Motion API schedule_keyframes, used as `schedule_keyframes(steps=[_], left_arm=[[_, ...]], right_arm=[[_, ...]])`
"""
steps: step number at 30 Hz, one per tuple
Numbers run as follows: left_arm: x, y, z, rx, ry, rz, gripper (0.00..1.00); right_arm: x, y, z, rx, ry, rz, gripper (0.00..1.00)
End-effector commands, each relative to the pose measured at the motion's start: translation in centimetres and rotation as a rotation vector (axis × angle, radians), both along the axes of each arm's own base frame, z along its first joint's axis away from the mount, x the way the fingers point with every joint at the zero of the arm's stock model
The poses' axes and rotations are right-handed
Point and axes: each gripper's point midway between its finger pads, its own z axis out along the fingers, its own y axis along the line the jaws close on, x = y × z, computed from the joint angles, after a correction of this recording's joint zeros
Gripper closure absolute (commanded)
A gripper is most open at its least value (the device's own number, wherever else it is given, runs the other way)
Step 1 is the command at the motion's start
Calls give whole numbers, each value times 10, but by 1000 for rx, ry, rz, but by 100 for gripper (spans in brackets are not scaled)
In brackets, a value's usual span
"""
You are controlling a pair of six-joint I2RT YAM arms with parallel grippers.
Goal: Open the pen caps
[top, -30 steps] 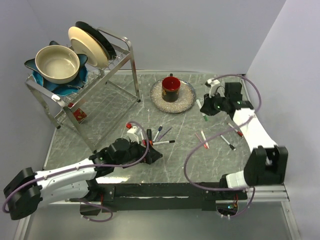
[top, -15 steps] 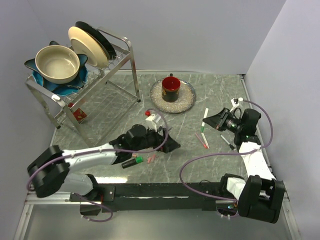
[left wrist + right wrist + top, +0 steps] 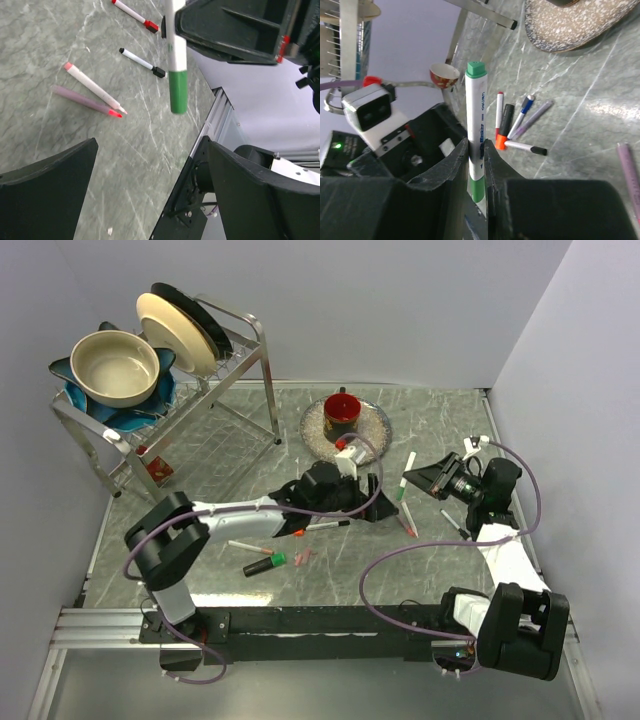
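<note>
My right gripper (image 3: 417, 480) (image 3: 476, 150) is shut on a white pen (image 3: 407, 472) (image 3: 476, 115), held off the table. The pen's green cap (image 3: 401, 497) (image 3: 178, 91) is on its lower end, pointing at my left gripper (image 3: 377, 498) (image 3: 150, 146). That gripper stands wide open just left of the cap, nothing between its fingers (image 3: 47, 187). More pens lie on the table: one with a black cap (image 3: 343, 524) (image 3: 538, 150), one with a red cap (image 3: 150, 25), and a pink pen (image 3: 92, 87) and a purple pen (image 3: 82, 100), both uncapped. A black marker with an orange cap (image 3: 500, 142) lies among them.
A metal dish rack (image 3: 250, 360) with a bowl (image 3: 113, 367) and plates stands at the back left. A red mug (image 3: 342, 416) sits on a speckled plate (image 3: 372, 440) behind the grippers. Loose pens (image 3: 455, 526) lie near the right arm, a black marker (image 3: 263, 565) near the front.
My left arm has swung from the front left to the middle, ending beside the right gripper, still open. My right gripper moved slightly to the front and up with the white pen, then held still.
</note>
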Motion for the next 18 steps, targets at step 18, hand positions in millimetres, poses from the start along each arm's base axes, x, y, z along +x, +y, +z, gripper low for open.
schedule_keyframes(steps=[18], left_arm=[[16, -50, 26, -74, 46, -73, 41]], right_arm=[[-1, 8, 9, 4, -46, 31, 100]])
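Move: Some 5 cm to the left hand's right, a touch ahead and about level, is the green cap of the pen held crosswise in the right fingers; from the right hand, the cap lies about 4 cm back, 2 cm left and 2 cm lower. On the table roughly 16 cm below the left hand, a pair of pens lies about 9 cm to its right and 1 cm ahead, and a black-capped pen about 11 cm to its left and 1 cm back. Easing in from the left, the left hand goes about 4 cm to its right and some 2 cm forward at nearly the same height, slowing as it brings its open fingertips around the pen's green cap. The fingers close from wide open to a little over half, without clamping yet. The right hand stays put and keeps its pinch on the pen's middle. ##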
